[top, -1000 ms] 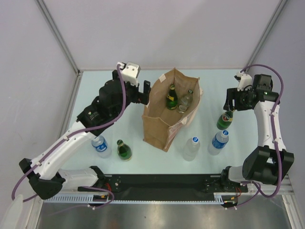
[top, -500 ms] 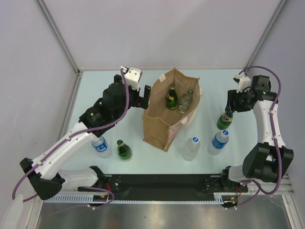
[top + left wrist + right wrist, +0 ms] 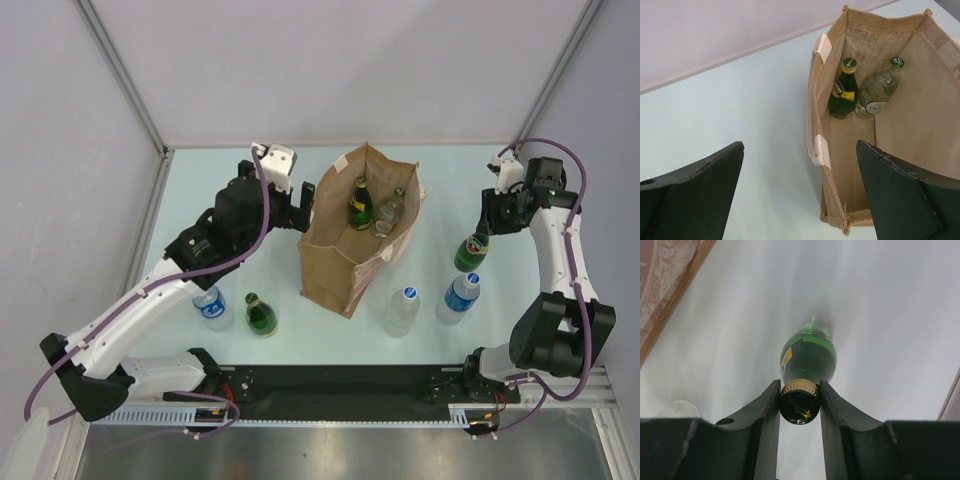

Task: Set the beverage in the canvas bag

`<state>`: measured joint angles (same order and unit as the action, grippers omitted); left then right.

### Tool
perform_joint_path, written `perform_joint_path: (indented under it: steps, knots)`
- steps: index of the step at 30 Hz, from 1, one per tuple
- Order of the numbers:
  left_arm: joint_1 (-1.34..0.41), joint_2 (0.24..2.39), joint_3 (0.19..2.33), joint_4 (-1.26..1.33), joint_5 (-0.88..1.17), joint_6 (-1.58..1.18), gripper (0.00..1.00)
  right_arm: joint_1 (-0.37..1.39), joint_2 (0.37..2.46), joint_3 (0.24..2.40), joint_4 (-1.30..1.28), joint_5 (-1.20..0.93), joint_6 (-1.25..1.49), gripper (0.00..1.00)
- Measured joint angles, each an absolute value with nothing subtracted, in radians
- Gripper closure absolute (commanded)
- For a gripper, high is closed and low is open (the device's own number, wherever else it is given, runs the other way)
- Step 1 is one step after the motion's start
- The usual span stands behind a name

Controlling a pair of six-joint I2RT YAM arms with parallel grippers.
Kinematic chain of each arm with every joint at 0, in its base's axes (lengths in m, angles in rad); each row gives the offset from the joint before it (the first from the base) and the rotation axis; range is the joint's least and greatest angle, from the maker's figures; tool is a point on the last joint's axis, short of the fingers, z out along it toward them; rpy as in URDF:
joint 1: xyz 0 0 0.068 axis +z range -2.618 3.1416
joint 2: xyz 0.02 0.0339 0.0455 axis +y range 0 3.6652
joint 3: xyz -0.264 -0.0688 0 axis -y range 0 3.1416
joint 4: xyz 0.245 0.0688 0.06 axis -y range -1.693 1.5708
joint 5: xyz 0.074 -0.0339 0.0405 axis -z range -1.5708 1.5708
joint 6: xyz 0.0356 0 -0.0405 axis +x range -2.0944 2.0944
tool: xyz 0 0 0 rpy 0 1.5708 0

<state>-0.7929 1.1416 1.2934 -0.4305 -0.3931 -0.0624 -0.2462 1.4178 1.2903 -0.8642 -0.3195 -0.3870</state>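
Observation:
The canvas bag [image 3: 345, 262] stands open mid-table, tan with cream handles; it also shows in the left wrist view [image 3: 900, 130]. Inside it stand a dark green bottle [image 3: 359, 204] [image 3: 842, 91] and a clear glass bottle [image 3: 388, 212] [image 3: 877, 95]. My right gripper [image 3: 486, 230] [image 3: 799, 386] is shut on the gold-capped neck of a green glass bottle [image 3: 469, 253] [image 3: 810, 356] to the right of the bag. My left gripper [image 3: 304, 196] [image 3: 800, 147] is open and empty, above the bag's left rim.
Three plastic water bottles stand near the front: one at the left [image 3: 212, 305], one below the bag [image 3: 401, 311], one at the right [image 3: 461, 297]. Another green glass bottle [image 3: 261, 315] stands front left. Frame posts and walls enclose the table.
My left gripper has shifted slightly towards the bag's left rim. My right wrist has shifted slightly to the right, still over the green bottle's neck.

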Motion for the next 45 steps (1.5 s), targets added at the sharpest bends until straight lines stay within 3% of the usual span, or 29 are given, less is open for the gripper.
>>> perform_joint_path:
  steps: [7, 17, 27, 38, 45]
  knots:
    - [-0.793, 1.138, 1.292, -0.432, -0.392, -0.063, 0.0, -0.246, 1.418, 1.367, -0.948, -0.328, -0.405, 1.0]
    - [-0.793, 1.138, 1.292, -0.445, -0.392, -0.062, 0.0, -0.216, 1.442, 1.864, -0.997, -0.418, -0.34, 1.0]
    - [-0.793, 1.138, 1.292, -0.454, -0.399, -0.062, 0.0, 0.018, 1.617, 2.345, -0.949, -0.508, -0.207, 1.0]
    - [-0.792, 1.071, 1.272, -0.46, -0.417, -0.1, 0.0, 0.284, 1.689, 2.232, -0.934, -0.573, -0.185, 1.0]
    - [-0.791, 1.03, 1.231, -0.467, -0.418, -0.144, 0.0, 0.411, 1.764, 2.031, -0.874, -0.558, -0.25, 1.0]
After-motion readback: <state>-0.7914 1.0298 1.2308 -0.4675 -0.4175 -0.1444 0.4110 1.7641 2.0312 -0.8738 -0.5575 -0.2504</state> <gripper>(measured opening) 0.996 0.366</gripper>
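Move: The right hand already grips the neck of a green bottle standing on the table; the canvas bag's middle lies about 30 cm to its left, 3 cm ahead and 5 cm lower. Inside the bag stand another green bottle, some 30 cm left and 10 cm ahead, and a clear glass bottle, 22 cm left and 9 cm ahead. The blue-label bottle is 12 cm back, 3 cm left. From the left hand, the bag is about 13 cm right, 6 cm ahead and well below. Keeping its pinch on the neck, the right hand lifts the green bottle off the table almost straight up to some 32 cm, fingers tipping up roughly 40 degrees, then arcs about 30 cm left over the bag's near side while turning counter-clockwise, and sinks about 16 cm towards the bag's inside, the fingers tipping partly back down. The open left hand waits beside the bag, then late on eases about 3 cm back and left, away from the bag. ##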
